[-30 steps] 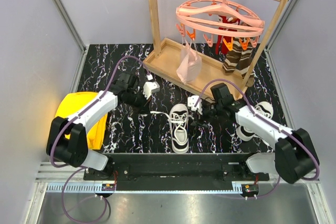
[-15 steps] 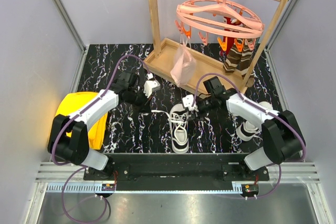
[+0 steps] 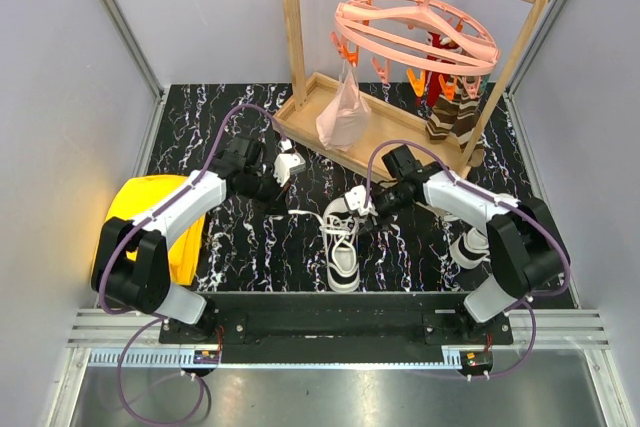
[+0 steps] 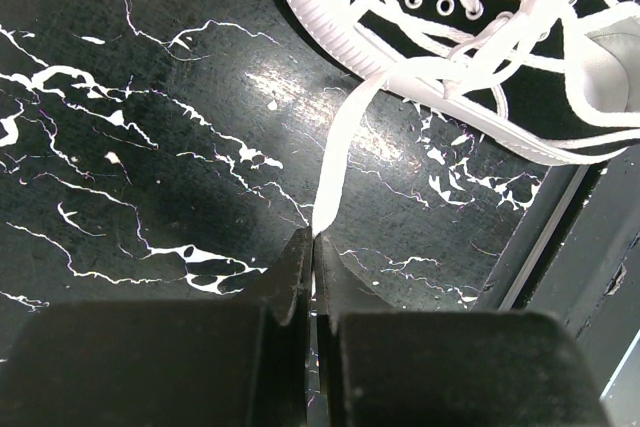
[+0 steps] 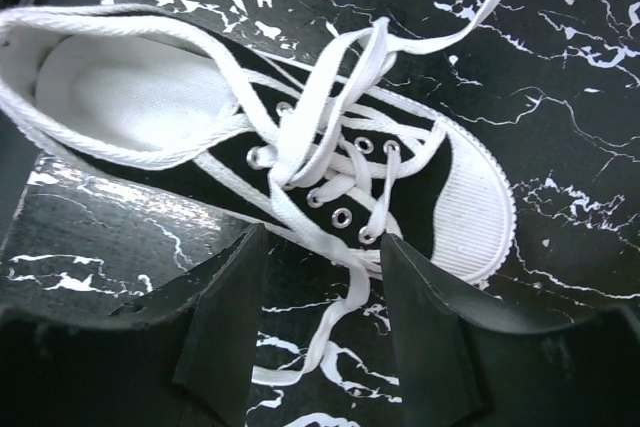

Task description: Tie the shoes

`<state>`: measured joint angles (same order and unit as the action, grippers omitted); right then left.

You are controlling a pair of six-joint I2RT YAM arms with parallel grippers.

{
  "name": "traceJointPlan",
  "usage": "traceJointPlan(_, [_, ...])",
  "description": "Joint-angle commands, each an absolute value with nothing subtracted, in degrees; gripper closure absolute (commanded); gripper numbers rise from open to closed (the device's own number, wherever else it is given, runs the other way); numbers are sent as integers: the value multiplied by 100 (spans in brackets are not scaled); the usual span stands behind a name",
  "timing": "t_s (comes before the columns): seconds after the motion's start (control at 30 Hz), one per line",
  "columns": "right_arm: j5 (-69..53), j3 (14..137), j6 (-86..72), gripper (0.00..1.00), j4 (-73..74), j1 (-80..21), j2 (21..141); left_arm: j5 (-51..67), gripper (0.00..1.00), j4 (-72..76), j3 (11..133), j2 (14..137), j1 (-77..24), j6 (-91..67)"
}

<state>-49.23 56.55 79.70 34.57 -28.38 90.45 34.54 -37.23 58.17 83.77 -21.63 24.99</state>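
Observation:
One of the shoes (image 3: 342, 244), a white and black sneaker, lies mid-table with its toe pointing away from the arm bases; it also shows in the wrist views (image 4: 480, 27) (image 5: 250, 117). Its laces are loose. My left gripper (image 3: 279, 206) (image 4: 314, 239) is shut on the end of one white lace (image 4: 345, 147), which runs in a slack curve to the shoe. My right gripper (image 3: 362, 221) (image 5: 320, 239) hovers open at the shoe's right side, and the other lace (image 5: 345, 322) lies slack on the table between its fingers. The second shoe (image 3: 470, 245) sits to the right, partly hidden by the right arm.
A wooden rack (image 3: 300, 117) stands at the back. It carries a pink clip hanger (image 3: 415, 32) with a pink cloth (image 3: 343, 117) and brown striped socks (image 3: 450, 117). A yellow cloth (image 3: 150, 212) lies at the left under the left arm.
My right arm has shifted slightly left at the middle shoe's side. The pink cloth has swung left. The left gripper has held still with the lace.

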Motion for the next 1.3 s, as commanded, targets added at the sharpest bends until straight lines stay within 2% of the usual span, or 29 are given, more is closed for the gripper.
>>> traceJointPlan(0.0, [-5115, 5915, 8156, 47, 3437, -2839, 9176, 3639, 100, -3560, 6021, 8411, -2162, 2496])
traceJointPlan(0.03, [-5107, 5906, 8182, 55, 3428, -2839, 9176, 3639, 100, -3577, 6029, 8411, -2162, 2513])
traceJointPlan(0.23, [-4931, 5555, 8420, 78, 3428, -2988, 8895, 3683, 100, -3604, 6091, 8464, -2171, 2514])
traceJointPlan(0.27, [-4878, 5494, 8368, 90, 3358, -3101, 8860, 3683, 100, -3604, 6117, 8481, -2162, 2505])
traceJointPlan(0.33, [-4782, 5344, 8158, 100, 3200, -3199, 8720, 3683, 100, -3603, 6135, 8473, -2171, 2479])
traceJointPlan(0.5, [-4150, 5335, 7156, 100, 3094, -3226, 8254, 3595, 100, -3718, 6170, 8201, -2092, 2479])
traceJointPlan(0.63, [-3448, 5125, 6532, 100, 3427, -3068, 7412, 3612, 100, -3744, 6082, 7762, -1899, 2417])
traceJointPlan(0.93, [-2559, 4597, 6170, 100, 4235, -2813, 6224, 3481, 100, -3753, 6108, 7155, -1477, 2267])
traceJointPlan(1.27, [-2109, 4158, 6179, 100, 4597, -2813, 5739, 2884, 100, -3999, 6109, 7216, -985, 2557])
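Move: The loose white lace on the shoe's right side lies almost between the open right fingers, about 1 cm back and 1 cm below them; the half-knot over the tongue is some 3 cm left and 1 cm back of the hand. The shoe's middle is roughly 5 cm back, 2 cm left, 3 cm lower; the second shoe, 30 cm right, 4 cm back. From the left hand, still pinching the other lace, the half-knot lies about 13 cm right, 3 cm back. The loose lace is pinched as the right fingers shut on it, easing slightly back and down. Both hands then pull the two laces apart: the right hand goes about 10 cm right, also back, rising first and then sinking partway, turning clockwise; the still-shut left hand lifts and draws away to its left, about 5 cm each, with a little forward. ##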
